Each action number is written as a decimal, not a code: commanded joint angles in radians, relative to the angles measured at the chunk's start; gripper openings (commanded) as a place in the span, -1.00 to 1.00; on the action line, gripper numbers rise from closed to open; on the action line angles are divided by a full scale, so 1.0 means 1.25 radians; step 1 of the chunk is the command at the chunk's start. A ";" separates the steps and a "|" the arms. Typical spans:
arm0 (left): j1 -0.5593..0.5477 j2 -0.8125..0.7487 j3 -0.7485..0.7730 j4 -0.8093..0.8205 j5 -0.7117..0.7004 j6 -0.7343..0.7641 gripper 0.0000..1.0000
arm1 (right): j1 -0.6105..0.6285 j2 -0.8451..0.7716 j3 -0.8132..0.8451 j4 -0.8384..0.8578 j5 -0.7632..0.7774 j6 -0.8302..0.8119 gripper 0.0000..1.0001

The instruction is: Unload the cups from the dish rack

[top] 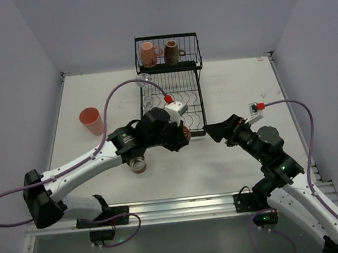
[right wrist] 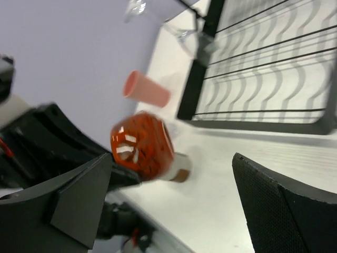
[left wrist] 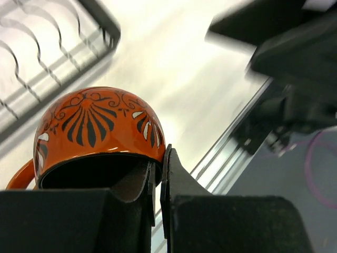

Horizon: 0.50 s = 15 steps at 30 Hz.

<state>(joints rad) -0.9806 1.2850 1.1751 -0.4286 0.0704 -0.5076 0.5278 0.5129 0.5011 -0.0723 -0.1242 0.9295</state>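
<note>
My left gripper (left wrist: 157, 176) is shut on the rim of the squat orange-red cup (left wrist: 97, 129), one finger inside and one outside. It holds the cup just off the front edge of the dish rack (top: 182, 104). From above the cup (top: 186, 134) shows at the end of the left arm. My right gripper (right wrist: 172, 158) stands open and empty, facing that cup (right wrist: 141, 147) from the right. A pink mug (top: 148, 55) and a dark brown mug (top: 172, 52) sit in the rack's raised basket. Clear glasses (top: 145, 82) stand at its left edge.
A salmon tumbler (top: 90, 121) stands on the table to the left. A white-and-brown cup (top: 138, 164) lies under the left forearm. The flat tier with curved dividers (right wrist: 263, 68) holds only clear glassware in view. The two grippers are close together in front of the rack.
</note>
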 commanded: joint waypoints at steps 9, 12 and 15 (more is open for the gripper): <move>-0.089 0.119 -0.043 -0.201 -0.094 0.018 -1.00 | -0.003 -0.127 0.040 -0.240 0.299 -0.166 0.96; -0.111 0.154 -0.050 -0.190 -0.109 0.013 -1.00 | -0.004 -0.132 0.038 -0.243 0.290 -0.167 0.96; -0.115 0.178 -0.063 -0.147 -0.096 0.015 -1.00 | -0.003 -0.128 0.045 -0.242 0.276 -0.166 0.96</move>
<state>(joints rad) -1.1118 1.4994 1.1034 -0.6727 -0.0280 -0.4866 0.5270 0.3550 0.5179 -0.3599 0.1936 0.7452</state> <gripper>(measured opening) 0.063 0.982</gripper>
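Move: The orange cup, still pinched in the left fingers, is bound for bare table in front of the dish rack, some 20 cm below this hand, 4 cm back and 3 cm to its left. On the table the brown-and-white cup stands roughly 19 cm left and 5 cm ahead of the hand; the rack's front edge is about 20 cm ahead, 2 cm left and 20 cm below. From the right hand the bare spot lies around 12 cm left, 6 cm back and 22 cm down. The orange cup is lowered steeply towards the bare table by the left hand, about 14 cm down with some 5 cm back and a little left, the shut fingers keeping their pinch on its rim while the wrist swings them from a slant to point nearly straight down. The empty right hand, fingers still wide open, draws off about 7 cm to the right, sinking slightly and turning clockwise. ##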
